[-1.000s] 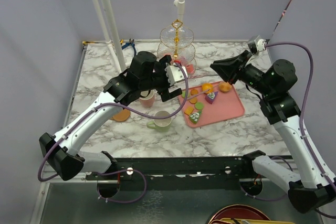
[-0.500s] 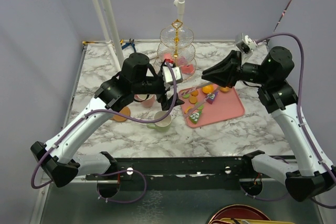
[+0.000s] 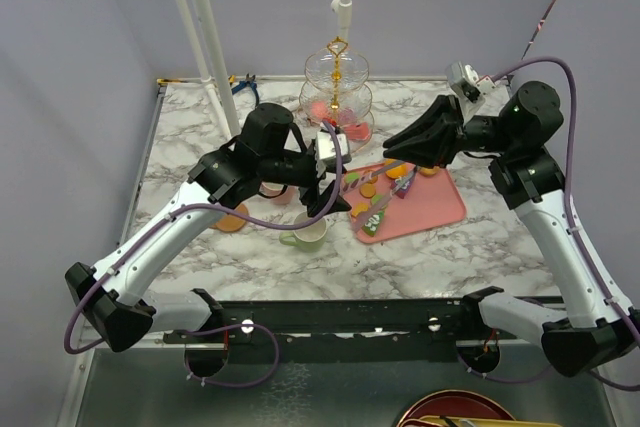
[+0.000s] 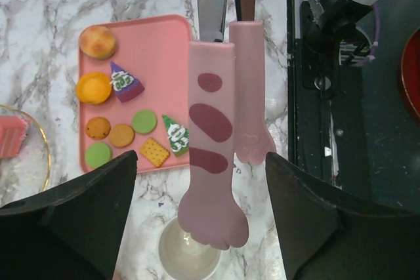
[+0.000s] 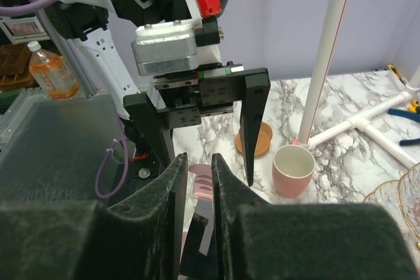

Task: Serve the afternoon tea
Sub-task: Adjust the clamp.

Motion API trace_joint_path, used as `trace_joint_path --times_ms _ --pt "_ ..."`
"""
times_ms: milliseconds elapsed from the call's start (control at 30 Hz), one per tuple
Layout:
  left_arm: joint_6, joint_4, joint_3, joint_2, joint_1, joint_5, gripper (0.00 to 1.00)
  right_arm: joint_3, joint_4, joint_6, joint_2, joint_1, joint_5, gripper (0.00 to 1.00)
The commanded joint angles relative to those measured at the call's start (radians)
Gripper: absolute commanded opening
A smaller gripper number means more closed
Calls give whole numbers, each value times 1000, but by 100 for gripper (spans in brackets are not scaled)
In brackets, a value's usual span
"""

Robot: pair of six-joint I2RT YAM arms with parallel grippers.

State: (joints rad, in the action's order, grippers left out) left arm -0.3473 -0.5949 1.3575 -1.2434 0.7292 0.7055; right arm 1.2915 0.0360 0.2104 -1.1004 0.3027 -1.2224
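My right gripper (image 3: pixel 393 144) is shut on the metal handle of pink cat-paw tongs (image 4: pixel 210 162) and holds them out over the table. The paw ends hang between the open fingers of my left gripper (image 3: pixel 330 197), not touching them, above the pale-green mug (image 4: pixel 190 257). The right wrist view shows the tongs (image 5: pixel 205 185) between my right fingers (image 5: pixel 226 188). The pink mug (image 5: pixel 293 170) stands by a brown coaster (image 5: pixel 256 139). The glass three-tier stand (image 3: pixel 337 97) stands at the back. Macarons and cakes (image 4: pixel 121 136) lie on the pink tray.
The pink tray (image 3: pixel 440 209) lies right of centre. White frame poles (image 3: pixel 215 47) rise at the back left. A pink cake (image 4: pixel 10 136) sits on the stand's lowest plate. The table's black front rail (image 4: pixel 328 83) runs beside the tongs.
My right gripper has swung left with the tongs. My left gripper has moved forward and right over the pale-green mug, so the tongs' paw ends now hang between its open fingers.
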Motion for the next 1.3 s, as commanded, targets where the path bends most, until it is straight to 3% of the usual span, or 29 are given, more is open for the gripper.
trace_joint_path --times_ms 0,100,233,433,467,633,733,800,933,1100,1267 --pt "21 -36 2 -18 10 78 79 26 -117 66 -24 1 -89 1" --pt "25 -47 -1 -24 14 103 74 16 -200 119 -38 1 -122 1" --pt "20 -77 2 -28 19 129 60 28 -233 130 -58 1 -142 1" --pt "-2 -82 -1 -22 22 113 23 36 -240 137 -91 4 -150 3" --pt "-8 -82 -2 -21 24 106 20 34 -240 139 -94 5 -144 6" --pt "-52 -81 -16 -15 26 61 11 26 -220 145 -102 6 -73 47" --pt "-76 -63 -29 -7 28 16 5 44 -166 125 -107 6 9 59" --pt "-88 -35 -42 3 29 -19 0 55 -144 127 -115 6 62 77" --pt "-86 84 -94 39 34 -148 0 82 -81 121 -119 6 231 98" --pt "-72 319 -185 103 36 -380 0 89 7 91 -54 6 637 100" --pt "-122 478 -226 122 39 -581 0 91 46 131 12 6 882 100"
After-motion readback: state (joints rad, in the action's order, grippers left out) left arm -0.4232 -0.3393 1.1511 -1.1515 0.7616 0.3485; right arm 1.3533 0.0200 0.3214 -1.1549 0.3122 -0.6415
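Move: The clamp is held by the right hand, its pink paw end already between the left hand's open fingers; its middle is about 7 cm right and 4 cm above the left hand, 1 cm ahead. The green cup is 4 cm ahead, 4 cm left and 27 cm below the left hand. From the right hand, the clamp's middle is 8 cm left, level fore-and-aft, 8 cm below; the pink tray 11 cm ahead, 5 cm right, 42 cm down. Left pinches the clamp's pink end, right opens and releases, then both move forward, some 5 and 10 cm. ##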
